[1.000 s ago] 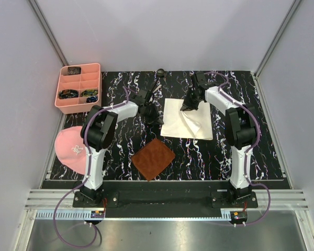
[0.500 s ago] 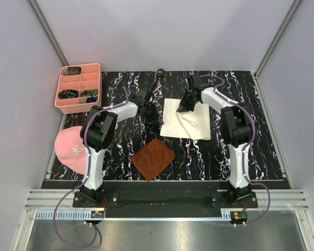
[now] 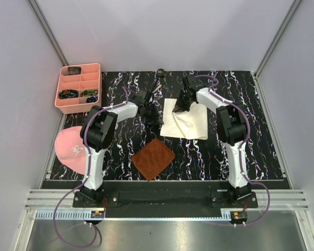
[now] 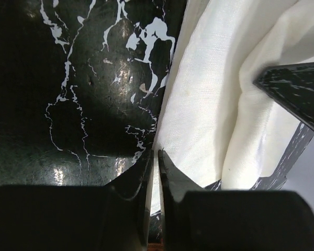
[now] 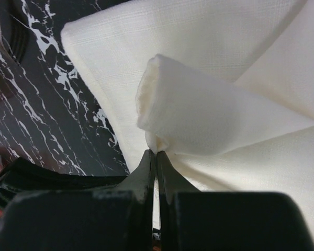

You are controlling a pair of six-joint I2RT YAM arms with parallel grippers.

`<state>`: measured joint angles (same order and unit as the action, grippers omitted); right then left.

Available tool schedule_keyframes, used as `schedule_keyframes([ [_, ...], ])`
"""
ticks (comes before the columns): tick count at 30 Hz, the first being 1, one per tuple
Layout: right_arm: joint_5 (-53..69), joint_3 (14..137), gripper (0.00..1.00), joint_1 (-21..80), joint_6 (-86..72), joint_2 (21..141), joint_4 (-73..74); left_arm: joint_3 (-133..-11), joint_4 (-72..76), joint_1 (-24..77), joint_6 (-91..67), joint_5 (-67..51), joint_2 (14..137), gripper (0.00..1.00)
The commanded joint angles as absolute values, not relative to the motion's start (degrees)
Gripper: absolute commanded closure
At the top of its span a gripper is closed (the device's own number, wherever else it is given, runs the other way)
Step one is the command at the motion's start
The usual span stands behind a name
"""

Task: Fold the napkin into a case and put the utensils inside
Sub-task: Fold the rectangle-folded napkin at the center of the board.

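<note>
The cream-white napkin point(image 3: 192, 125) lies rumpled right of the table's middle. My left gripper point(image 3: 158, 117) sits at its left edge; in the left wrist view the jaws point(image 4: 156, 152) are shut on that thin edge of the napkin point(image 4: 199, 104). My right gripper point(image 3: 178, 106) is shut on a raised corner, with a bunched fold of the napkin point(image 5: 220, 117) standing just above its fingertips point(image 5: 156, 152). A dark spoon point(image 3: 159, 76) with a round bowl lies at the back, behind the left gripper. A dark fork is partly in view. No case shape shows.
A brown textured mat point(image 3: 153, 158) lies in front of the napkin. At the back left stands a pink compartment tray point(image 3: 97, 83) with small items. A pink cap point(image 3: 70, 146) rests at the left edge, beside the left arm.
My right gripper has carried the napkin's corner leftward, drawing the cloth over itself. The left gripper has stayed at the left edge.
</note>
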<state>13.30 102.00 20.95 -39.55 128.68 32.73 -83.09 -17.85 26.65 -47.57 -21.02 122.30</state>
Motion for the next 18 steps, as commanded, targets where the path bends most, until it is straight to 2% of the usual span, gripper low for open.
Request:
schedule_keyframes([
  [1, 14.9, 105.3, 0.93, 21.4, -39.2, 130.0, 32.1, -82.8, -16.1, 27.0, -46.9, -22.1, 118.7, 0.87],
  [3, 16.0, 105.8, 0.81, 21.4, -38.5, 130.2, 32.1, -82.4, -16.1, 26.9, -46.2, -21.5, 117.3, 0.84],
  [4, 16.3, 106.5, 0.71, 21.4, -37.6, 130.0, 32.1, -82.0, -16.1, 26.9, -45.9, -20.1, 116.6, 0.83],
  [8, 18.5, 107.1, 0.54, 20.9, -35.0, 127.2, 33.0, -81.6, -17.0, 26.8, -42.4, -17.8, 112.9, 0.71],
  [10, 18.7, 105.7, 0.49, 20.0, -32.9, 123.3, 33.6, -81.7, -17.3, 26.9, -41.1, -17.1, 110.9, 0.63],
  [11, 18.2, 104.7, 0.42, 19.5, -32.3, 121.7, 33.6, -82.2, -17.5, 26.9, -40.1, -17.3, 110.6, 0.61],
  [15, 17.9, 98.4, 0.3, 17.3, -27.5, 114.7, 33.7, -85.3, -19.2, 27.1, -37.3, -19.5, 111.5, 0.52],
  [18, 19.9, 93.0, 0.29, 15.3, -24.0, 111.4, 33.6, -87.3, -20.1, 27.2, -35.1, -19.7, 112.8, 0.49],
])
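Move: The right hand holds the gathered flap of the napkin. The napkin's left edge, where the flap is being laid, is about 5 cm to its left and 2 cm below. The napkin's middle lies 4 cm to its right and 4 cm back, and the fork some 9 cm left and 8 cm ahead. The left hand is right at that edge: napkin middle 9 cm to its right and 1 cm ahead, brown cloth 18 cm back and 3 cm left. Dipping about 1 cm first, the right hand opens its shut fingers wide and lets go of the flap, edges slightly left, then rises some 6 cm clear of the napkin while swinging about 3 cm to the right. The left hand, its fingertips holding down the left edge, opens halfway and lifts straight off by about 7 cm, its fingers tipping forward and up some 15 degrees. ##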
